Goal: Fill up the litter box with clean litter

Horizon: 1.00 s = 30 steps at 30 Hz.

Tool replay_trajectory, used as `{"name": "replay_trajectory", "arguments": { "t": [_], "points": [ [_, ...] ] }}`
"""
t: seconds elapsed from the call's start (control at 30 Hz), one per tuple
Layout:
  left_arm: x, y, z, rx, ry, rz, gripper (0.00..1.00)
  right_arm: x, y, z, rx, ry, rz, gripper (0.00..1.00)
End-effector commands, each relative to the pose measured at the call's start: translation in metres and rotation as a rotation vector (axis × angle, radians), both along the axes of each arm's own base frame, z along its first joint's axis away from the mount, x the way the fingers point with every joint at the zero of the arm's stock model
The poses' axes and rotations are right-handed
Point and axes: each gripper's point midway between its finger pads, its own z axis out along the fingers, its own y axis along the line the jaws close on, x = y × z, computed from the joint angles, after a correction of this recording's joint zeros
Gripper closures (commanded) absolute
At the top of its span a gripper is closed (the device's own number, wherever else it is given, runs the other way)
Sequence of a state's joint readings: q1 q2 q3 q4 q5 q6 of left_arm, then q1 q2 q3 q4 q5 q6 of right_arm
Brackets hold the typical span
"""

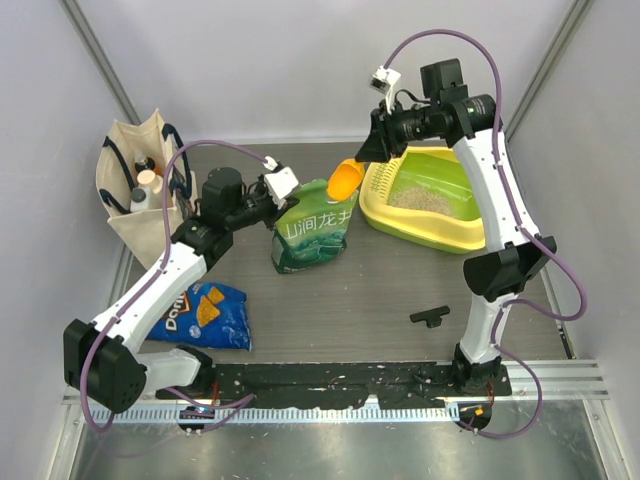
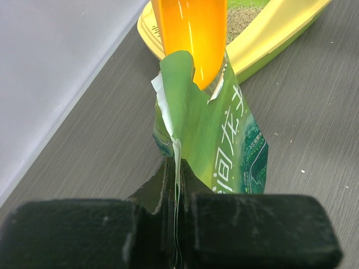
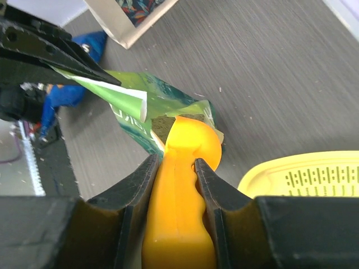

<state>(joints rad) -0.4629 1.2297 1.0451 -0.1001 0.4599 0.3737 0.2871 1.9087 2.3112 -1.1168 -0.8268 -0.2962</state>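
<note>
The yellow litter box (image 1: pixel 425 232) with its lime-green basin stands at the back right, a patch of beige clean litter (image 1: pixel 420 200) lying in it. A green printed pouch (image 1: pixel 312 240) stands upright just left of it. My left gripper (image 2: pixel 177 168) is shut on the pouch's torn top edge and holds the mouth open. My right gripper (image 3: pixel 175 165) is shut on the handle of an orange scoop (image 3: pixel 188 147), whose bowl (image 1: pixel 344 179) dips into the pouch mouth. The box's slotted yellow grate (image 3: pixel 314 179) shows at the right of the right wrist view.
A cloth tote bag (image 1: pixel 140 190) with bottles stands at the back left. A blue Doritos bag (image 1: pixel 205 315) lies at the front left. A small black T-shaped piece (image 1: pixel 430 317) lies near the right arm's base. Walls close in on both sides.
</note>
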Motion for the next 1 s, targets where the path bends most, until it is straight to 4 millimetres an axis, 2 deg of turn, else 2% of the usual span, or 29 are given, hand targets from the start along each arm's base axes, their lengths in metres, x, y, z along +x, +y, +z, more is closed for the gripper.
{"name": "replay_trajectory", "arguments": {
  "t": [0.0,0.13,0.17,0.2,0.23,0.27,0.3,0.37,0.4,0.5,0.67,0.73,0.77,0.83,0.87,0.93,0.97],
  "points": [
    [-0.002,-0.004,0.065,-0.095,-0.174,-0.018,1.00,-0.013,0.001,0.006,-0.108,-0.165,0.106,0.99],
    [-0.003,-0.005,0.065,-0.096,-0.174,-0.027,1.00,-0.022,0.010,-0.012,-0.180,-0.205,0.174,0.99],
    [-0.003,-0.005,0.066,-0.098,-0.174,-0.027,1.00,-0.021,0.011,-0.025,-0.201,-0.182,0.168,0.99],
    [-0.003,-0.005,0.066,-0.098,-0.173,-0.025,1.00,-0.011,0.017,-0.025,-0.195,-0.210,0.141,0.99],
    [-0.003,-0.005,0.066,-0.100,-0.170,-0.026,1.00,-0.011,0.022,-0.024,-0.198,-0.222,0.121,0.99],
    [-0.004,-0.006,0.066,-0.102,-0.171,-0.028,1.00,-0.007,0.026,-0.037,-0.220,-0.208,0.102,0.99],
    [-0.003,-0.005,0.065,-0.104,-0.165,-0.022,1.00,0.007,0.027,-0.037,-0.243,-0.232,0.021,0.99],
    [-0.003,-0.004,0.068,-0.121,-0.153,-0.009,1.00,0.017,0.030,-0.041,-0.246,-0.217,-0.062,0.99],
    [-0.004,-0.005,0.069,-0.132,-0.144,-0.004,1.00,0.027,0.031,-0.038,-0.239,-0.228,-0.124,0.99],
    [-0.005,-0.005,0.074,-0.164,-0.123,0.003,1.00,0.040,0.027,-0.038,-0.215,-0.183,-0.280,0.99],
    [-0.005,-0.006,0.079,-0.197,-0.113,0.007,1.00,0.041,0.028,-0.047,-0.208,-0.088,-0.389,0.99],
    [-0.004,-0.007,0.082,-0.212,-0.117,0.014,1.00,0.037,0.029,-0.059,-0.247,-0.078,-0.400,0.99],
    [-0.003,-0.007,0.081,-0.221,-0.114,0.020,1.00,0.033,0.028,-0.074,-0.271,-0.051,-0.400,0.99],
    [-0.003,-0.007,0.083,-0.260,-0.091,0.035,1.00,0.028,0.031,-0.088,-0.295,-0.027,-0.404,0.99],
    [-0.003,-0.008,0.083,-0.274,-0.079,0.037,1.00,0.024,0.028,-0.105,-0.329,0.003,-0.409,0.99],
    [-0.006,-0.009,0.087,-0.313,-0.054,0.036,1.00,0.023,0.027,-0.122,-0.353,0.031,-0.431,0.99],
    [-0.007,-0.010,0.086,-0.320,-0.044,0.035,1.00,0.018,0.024,-0.138,-0.382,0.058,-0.429,0.99]
  ]
}}
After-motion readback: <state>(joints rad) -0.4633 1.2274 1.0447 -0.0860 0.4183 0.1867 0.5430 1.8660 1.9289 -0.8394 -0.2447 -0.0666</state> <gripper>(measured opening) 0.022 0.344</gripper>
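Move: The right hand holds the orange scoop, its bowl just over the open mouth of the litter bag. That mouth is about 8 cm left of this hand, 1 cm ahead and some 12 cm below. The litter box stands about 16 cm to this hand's right, 8 cm ahead and 30 cm below. The left hand already pinches the bag's near left rim; from it the mouth's middle lies roughly 7 cm right, 4 cm ahead and 3 cm below. Down and somewhat left, about 11 cm and 4 cm, the right hand takes the scoop bowl-first into the bag's mouth, pausing briefly partway before sinking again. Its fingers keep the handle while the wrist tips them more steeply down and ends some 20 degrees clockwise. The left hand stays in place pinching the rim, tilting about 10 degrees late on. ##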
